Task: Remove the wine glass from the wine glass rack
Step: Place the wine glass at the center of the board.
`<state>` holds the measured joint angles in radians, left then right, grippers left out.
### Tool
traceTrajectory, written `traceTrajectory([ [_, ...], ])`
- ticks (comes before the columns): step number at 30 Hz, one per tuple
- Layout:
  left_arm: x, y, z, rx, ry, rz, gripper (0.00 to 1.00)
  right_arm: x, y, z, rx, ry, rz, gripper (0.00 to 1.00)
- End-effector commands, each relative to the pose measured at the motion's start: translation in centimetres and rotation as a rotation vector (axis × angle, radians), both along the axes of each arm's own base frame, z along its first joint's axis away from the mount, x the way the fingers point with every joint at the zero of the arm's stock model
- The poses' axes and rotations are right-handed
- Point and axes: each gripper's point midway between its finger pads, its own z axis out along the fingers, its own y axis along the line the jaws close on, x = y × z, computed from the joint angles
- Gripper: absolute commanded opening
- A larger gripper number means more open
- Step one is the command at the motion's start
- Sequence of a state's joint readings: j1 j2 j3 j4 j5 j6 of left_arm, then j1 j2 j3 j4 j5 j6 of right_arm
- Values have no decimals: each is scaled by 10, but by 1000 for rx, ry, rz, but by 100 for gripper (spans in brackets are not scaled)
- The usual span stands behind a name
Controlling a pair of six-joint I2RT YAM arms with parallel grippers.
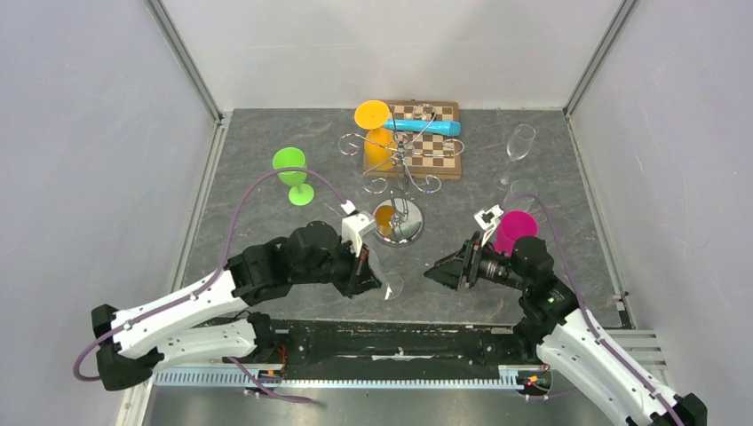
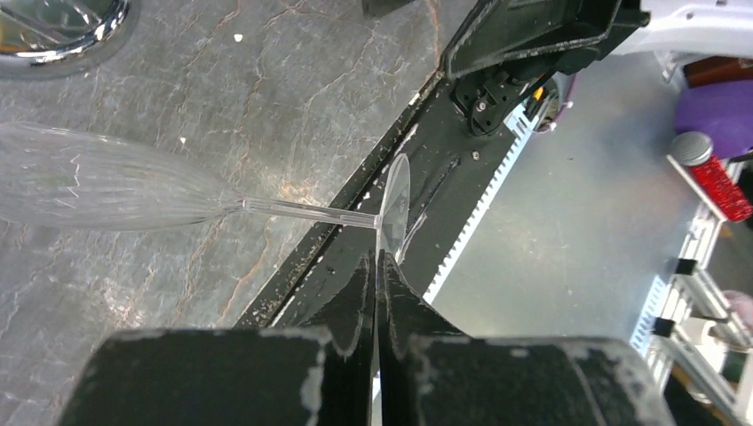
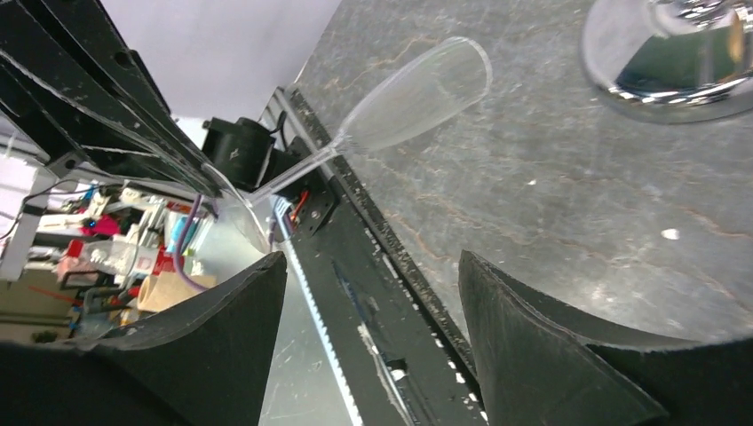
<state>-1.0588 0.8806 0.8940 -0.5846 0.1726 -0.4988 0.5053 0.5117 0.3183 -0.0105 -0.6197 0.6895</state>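
Observation:
The chrome wine glass rack (image 1: 401,191) stands mid-table on its round mirror base (image 2: 53,40), with an orange glass (image 1: 376,133) hanging among its curled wire arms. My left gripper (image 2: 380,259) is shut on the round foot of a clear wine glass (image 2: 107,182). That glass lies on its side in the air near the table's front edge, with its bowl pointing toward the rack. In the top view the left gripper (image 1: 380,282) sits in front of the rack's base. My right gripper (image 3: 373,266) is open and empty, facing the clear wine glass (image 3: 417,89) from the right.
A green glass (image 1: 293,173) stands left of the rack. Behind it lies a chessboard (image 1: 435,151) with a blue object (image 1: 426,126) on top. A clear flute (image 1: 519,142) stands at the back right and a magenta cup (image 1: 515,229) beside the right arm.

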Motion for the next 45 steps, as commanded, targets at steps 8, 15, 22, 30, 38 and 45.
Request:
traceTrajectory([
  [8, -5, -36, 32, 8, -339, -46, 2, -7, 28, 23, 43, -14, 26, 74],
  [15, -19, -48, 31, 31, -429, -90, 2, -9, 36, 31, 62, -1, 41, 74],
  [22, -28, -56, 19, 71, -474, -113, 2, -17, 46, 36, 69, 8, 60, 73],
  [30, -34, -61, 20, 61, -520, -103, 2, -29, 63, 35, 46, 29, 104, 71],
  [38, -46, -66, 12, 67, -535, -128, 2, -39, 81, 36, 21, 27, 149, 63],
  [45, -52, -63, 8, 60, -539, -133, 2, -44, 88, 34, 8, 34, 167, 37],
])
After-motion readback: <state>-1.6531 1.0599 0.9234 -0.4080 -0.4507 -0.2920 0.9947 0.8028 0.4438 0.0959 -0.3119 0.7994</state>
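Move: The clear wine glass hangs roughly level from the left fingers, gripped by its foot; its stem's middle lies some 13 cm left of the right hand, 1 cm ahead and 2 cm lower. From the left hand, the right gripper is about 13 cm to the right, 3 cm ahead. The rack base is about 12 cm ahead of the right hand, 9 cm left; the pink glass is 6 cm ahead of it, 17 cm right. Both hands draw back about 5 cm and converge; the right moves 8 cm left, closing partway around the stem. ##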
